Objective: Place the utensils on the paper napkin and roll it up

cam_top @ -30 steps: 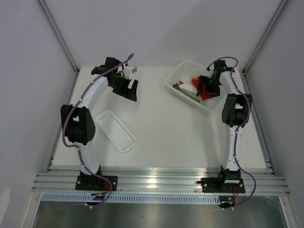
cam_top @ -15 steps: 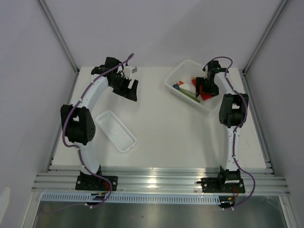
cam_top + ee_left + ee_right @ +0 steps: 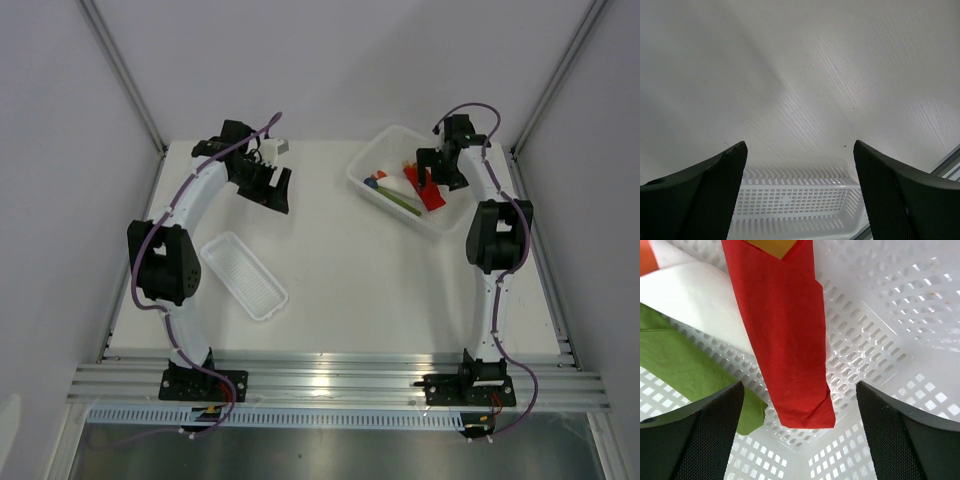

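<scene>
The paper napkin lies as a long, folded red roll in the white mesh basket, and also shows from above. Of the utensils I see only an orange-yellow tip at the roll's far end. My right gripper hangs open just above the roll's near end, a finger on each side and not touching it. From above, the right gripper is at the basket's far right part. My left gripper is open over bare table at the back left, holding nothing.
A white napkin and a green one lie in the basket left of the red roll, with an orange scrap beyond. A narrow white slotted tray sits near the left arm; the left wrist view shows the tray below the fingers.
My right gripper has drawn back toward the basket's far right side, uncovering the red roll in the top view. The left arm has not moved.
</scene>
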`<action>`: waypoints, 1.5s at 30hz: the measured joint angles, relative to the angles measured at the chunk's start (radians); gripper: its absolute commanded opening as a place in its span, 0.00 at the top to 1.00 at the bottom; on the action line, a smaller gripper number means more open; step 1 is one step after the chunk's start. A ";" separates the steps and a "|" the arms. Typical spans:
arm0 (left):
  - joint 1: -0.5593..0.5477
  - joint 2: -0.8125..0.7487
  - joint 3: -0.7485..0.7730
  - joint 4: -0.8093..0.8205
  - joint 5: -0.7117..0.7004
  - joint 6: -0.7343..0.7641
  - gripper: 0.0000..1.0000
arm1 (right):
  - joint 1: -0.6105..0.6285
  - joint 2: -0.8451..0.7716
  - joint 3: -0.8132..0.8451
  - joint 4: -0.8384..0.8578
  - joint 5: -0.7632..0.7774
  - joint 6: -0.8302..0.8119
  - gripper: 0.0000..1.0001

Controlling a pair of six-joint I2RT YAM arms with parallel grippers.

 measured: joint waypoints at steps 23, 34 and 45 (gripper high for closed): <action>0.000 0.000 0.000 -0.001 0.021 0.000 0.11 | 0.018 -0.131 -0.161 0.074 0.040 0.095 1.00; 0.000 0.000 0.000 -0.002 0.022 0.000 0.11 | 0.006 -0.085 -0.191 0.113 0.078 0.135 1.00; 0.000 0.000 0.000 -0.004 0.022 0.000 0.11 | -0.010 -0.046 -0.191 0.139 0.098 0.138 1.00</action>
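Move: The rolled red napkin lies in the large white basket under the open right hand. Its middle is about 5 cm ahead, 3 cm to the left and 5 cm below, and its near end reaches back almost beneath the fingers. The white roll's middle is some 9 cm left and 5 cm ahead; the green roll's is roughly 11 cm left, level with the hand. From the left hand, the red roll lies about 45 cm right, 16 cm ahead and 13 cm lower. Straight up first, by about 4 cm, the empty right hand shuts its wide-open fingers completely above the red roll, drawing back about 2 cm. It then sinks some 7 cm towards the roll's near end, edging right and forward and turning roughly 10 degrees clockwise, until the closed fingertips rest on the napkin. ##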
